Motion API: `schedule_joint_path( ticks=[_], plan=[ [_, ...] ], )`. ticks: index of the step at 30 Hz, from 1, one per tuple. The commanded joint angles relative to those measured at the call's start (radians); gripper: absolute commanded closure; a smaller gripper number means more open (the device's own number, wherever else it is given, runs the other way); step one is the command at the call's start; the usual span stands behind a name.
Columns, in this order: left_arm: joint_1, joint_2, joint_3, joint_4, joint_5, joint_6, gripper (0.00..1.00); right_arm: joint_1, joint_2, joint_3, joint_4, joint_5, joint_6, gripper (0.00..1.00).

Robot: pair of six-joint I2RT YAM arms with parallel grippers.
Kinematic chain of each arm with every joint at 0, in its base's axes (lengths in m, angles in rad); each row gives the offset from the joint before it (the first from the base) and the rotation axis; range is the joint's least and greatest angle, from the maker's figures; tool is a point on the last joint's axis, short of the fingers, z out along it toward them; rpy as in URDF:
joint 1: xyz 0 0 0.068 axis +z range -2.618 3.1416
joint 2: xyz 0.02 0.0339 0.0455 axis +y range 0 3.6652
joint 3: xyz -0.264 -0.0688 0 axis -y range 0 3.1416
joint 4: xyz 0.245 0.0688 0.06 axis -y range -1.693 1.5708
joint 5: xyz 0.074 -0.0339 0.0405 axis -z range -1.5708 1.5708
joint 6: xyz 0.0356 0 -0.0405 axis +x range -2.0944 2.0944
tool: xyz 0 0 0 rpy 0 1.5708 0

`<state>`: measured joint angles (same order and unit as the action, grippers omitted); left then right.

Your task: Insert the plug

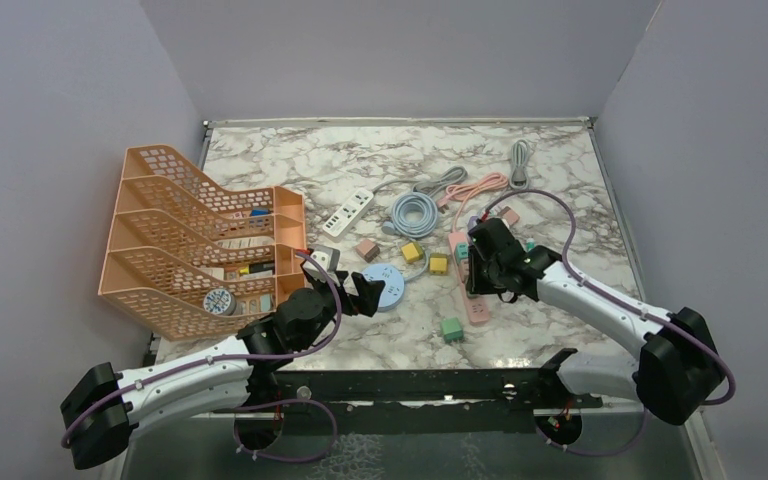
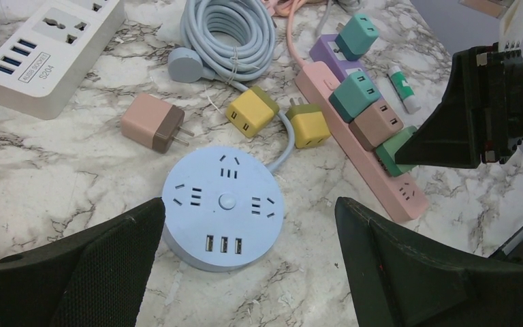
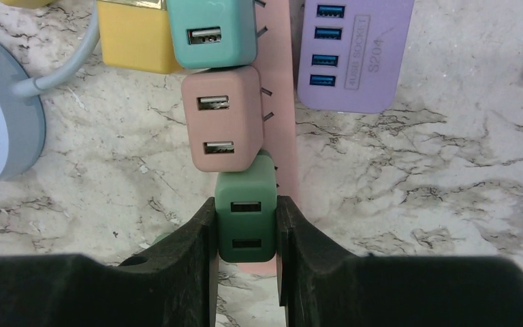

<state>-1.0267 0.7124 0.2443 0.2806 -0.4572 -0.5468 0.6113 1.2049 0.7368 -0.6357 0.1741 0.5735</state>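
My right gripper (image 3: 247, 204) is shut on a dark green plug (image 3: 246, 211), with a finger on each side of it. The plug sits against the pink power strip (image 3: 279, 68), just below a pink-brown plug (image 3: 223, 119) and a teal plug (image 3: 211, 30) seated in the same strip. Its prongs are hidden, so how deep it sits cannot be told. In the left wrist view the green plug (image 2: 396, 146) leans on the strip (image 2: 388, 187) under the black right fingers (image 2: 473, 109). My left gripper (image 2: 248, 204) hangs open and empty over a round blue socket (image 2: 223, 201).
Two yellow plugs (image 2: 252, 111), a pink-brown plug (image 2: 153, 122), a white power strip (image 2: 48, 54), a coiled blue cable (image 2: 230, 30) and a purple USB strip (image 3: 354, 54) lie around. An orange file rack (image 1: 200, 245) stands at left. A loose green plug (image 1: 451, 328) lies near the front.
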Motion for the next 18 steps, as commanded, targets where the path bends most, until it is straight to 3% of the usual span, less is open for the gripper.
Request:
schedule_joint_path(
  ticks=[1, 9, 12, 14, 15, 18],
  plan=[
    [0.005, -0.019, -0.005, 0.039, -0.02, 0.006, 0.02, 0.038, 0.081, 0.009, 0.0, 0.104, 0.018, 0.99],
    [0.005, -0.033, -0.013, 0.04, -0.025, 0.008, 0.02, 0.062, 0.122, 0.039, -0.007, 0.158, 0.07, 0.97],
    [0.004, -0.033, -0.012, 0.04, -0.022, 0.01, 0.02, 0.062, 0.12, 0.089, -0.078, 0.174, 0.119, 0.83],
    [0.005, -0.032, -0.011, 0.04, -0.016, 0.013, 0.02, 0.062, 0.106, 0.121, -0.12, 0.177, 0.142, 0.6],
    [0.005, -0.03, -0.009, 0.04, -0.013, 0.016, 0.02, 0.062, 0.098, 0.133, -0.132, 0.171, 0.145, 0.53],
    [0.005, -0.027, -0.006, 0.04, -0.008, 0.022, 0.02, 0.062, 0.088, 0.17, -0.181, 0.143, 0.14, 0.45]
  ],
)
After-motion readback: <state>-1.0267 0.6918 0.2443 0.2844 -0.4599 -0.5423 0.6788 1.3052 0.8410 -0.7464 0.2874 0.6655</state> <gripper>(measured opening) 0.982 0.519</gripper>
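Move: The right hand holds the green plug over its socket in the pink strip, which is straight below, some 2 cm under the hand point. The pink plug is about 4 cm ahead and 1 cm left of the hand, the teal plug 8 cm ahead and 2 cm left, and the purple strip 8 cm ahead and 2 cm right. A loose green plug lies 7 cm back and 4 cm left. From the idle left hand the socket is about 20 cm right, 2 cm ahead and 12 cm lower. Still gripping the green plug on the pink strip, the right fingers bear down a few millimetres while the hand rolls some 5 degrees, its left side dipping. Then they open to about half and come free of the plug on both sides as the hand eases up by roughly half a centimetre. ##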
